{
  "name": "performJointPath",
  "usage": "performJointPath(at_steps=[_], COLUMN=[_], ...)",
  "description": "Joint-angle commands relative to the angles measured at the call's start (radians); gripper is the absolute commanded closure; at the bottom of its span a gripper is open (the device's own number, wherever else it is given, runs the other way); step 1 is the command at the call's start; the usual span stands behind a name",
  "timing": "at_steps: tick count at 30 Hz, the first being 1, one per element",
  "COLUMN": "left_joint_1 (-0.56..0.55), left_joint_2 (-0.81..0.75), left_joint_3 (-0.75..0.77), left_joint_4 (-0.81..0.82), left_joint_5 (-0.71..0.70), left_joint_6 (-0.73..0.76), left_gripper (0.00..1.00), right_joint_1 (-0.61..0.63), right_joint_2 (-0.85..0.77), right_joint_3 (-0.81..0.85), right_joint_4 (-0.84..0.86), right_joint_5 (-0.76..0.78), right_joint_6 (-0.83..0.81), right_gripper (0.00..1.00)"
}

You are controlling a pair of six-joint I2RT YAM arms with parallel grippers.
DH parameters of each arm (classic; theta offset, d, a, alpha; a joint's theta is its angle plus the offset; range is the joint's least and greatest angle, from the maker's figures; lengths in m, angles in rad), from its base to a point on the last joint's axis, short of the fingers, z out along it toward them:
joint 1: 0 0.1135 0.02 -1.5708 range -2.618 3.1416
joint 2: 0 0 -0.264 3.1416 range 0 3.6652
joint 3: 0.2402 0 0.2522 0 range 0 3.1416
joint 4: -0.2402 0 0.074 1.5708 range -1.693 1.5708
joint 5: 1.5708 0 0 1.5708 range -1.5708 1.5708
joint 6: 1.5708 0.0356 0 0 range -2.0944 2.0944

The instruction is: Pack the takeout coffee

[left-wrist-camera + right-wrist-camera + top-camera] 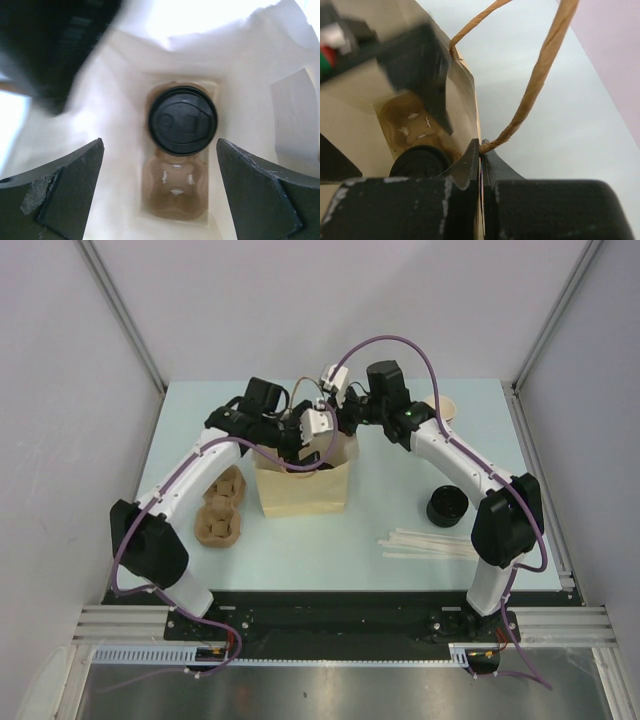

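A brown paper bag (300, 490) stands open mid-table. At its bottom lies a pulp cup carrier (175, 187), and the takeout coffee (183, 120), seen by its round black lid, sits in the carrier's right pocket. The left pocket holds nothing. My left gripper (160, 145) hangs over the bag's mouth, open wide and holding nothing, well above the lid. My right gripper (480, 145) is shut on the bag's rim (462, 100), right where the twine handle (540, 75) joins it. The coffee's lid (417, 160) shows inside the bag below that rim.
Left of the bag lie spare pulp carriers (220, 510). On the right stand a stack of black lids (447, 506), a bundle of wooden stirrers (430, 543) near the front, and tan lidless cups (443, 407) at the back right, behind the right arm.
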State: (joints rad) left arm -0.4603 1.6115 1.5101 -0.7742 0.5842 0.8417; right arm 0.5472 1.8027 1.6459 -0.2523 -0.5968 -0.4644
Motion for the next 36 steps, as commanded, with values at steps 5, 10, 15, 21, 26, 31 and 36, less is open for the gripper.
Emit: performJointPath(at_steps=[5, 10, 15, 21, 26, 31, 36], left_joint_1=[0.048, 0.061, 0.084, 0.117, 0.137, 0.16, 0.173], left_joint_2=[-0.064, -0.073, -0.087, -0.091, -0.104, -0.117, -0.143], left_joint_3=[0.137, 0.194, 0.219, 0.254, 0.248, 0.226, 0.206], left_joint_4=[-0.037, -0.05, -0.013, 0.033, 0.064, 0.092, 0.112], left_joint_5=[0.072, 0.077, 0.086, 0.103, 0.097, 0.091, 0.077], left_joint_6=[-0.092, -0.139, -0.21, -0.332, -0.375, -0.417, -0.429], left_gripper=[0.0, 0.0, 0.01, 0.0, 0.01, 0.01, 0.0], right_joint_1=[-0.013, -0.02, -0.03, -0.061, -0.09, -0.095, -0.095], right_joint_2=[-0.011, -0.014, -0.016, -0.014, -0.019, -0.016, -0.014], right_joint_3=[-0.001, 0.005, 0.017, 0.061, 0.08, 0.103, 0.121], right_joint_4=[-0.03, -0.039, -0.059, -0.099, -0.136, -0.162, -0.168], right_joint_5=[-0.02, -0.023, -0.032, -0.028, -0.04, -0.038, -0.031], right_joint_6=[-0.016, -0.025, -0.031, -0.045, -0.074, -0.092, -0.095], right_gripper=[1.0, 1.0, 1.0, 1.0, 1.0, 1.0, 1.0])
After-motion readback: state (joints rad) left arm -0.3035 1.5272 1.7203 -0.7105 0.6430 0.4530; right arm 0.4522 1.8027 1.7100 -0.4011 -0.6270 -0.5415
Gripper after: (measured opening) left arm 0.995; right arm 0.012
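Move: The left hand is open at the paper bag's mouth, with the bag's middle about 9 cm below it and 1 cm ahead and to the right. Inside, the black-lidded coffee cup is roughly 6 cm to its right, level fore and aft and 14 cm down; the loose cup carriers lie about 21 cm left, 4 cm back and 19 cm down. From the right hand, shut on the bag's rim at a handle, the bag's middle is some 7 cm back, 10 cm left and 13 cm down. The left hand backs up out of the bag's mouth with its fingers staying wide open, climbing about 13 cm and drifting some 3 cm each to the left and forward, while the wrist rolls and swings counter-clockwise roughly 25 degrees so the fingers point flatter and more forward over the bag. The right hand keeps its pinch on the rim by the handle and, mostly in the later half, draws that edge about 4 cm to the right and slightly forward, staying at the same height. ##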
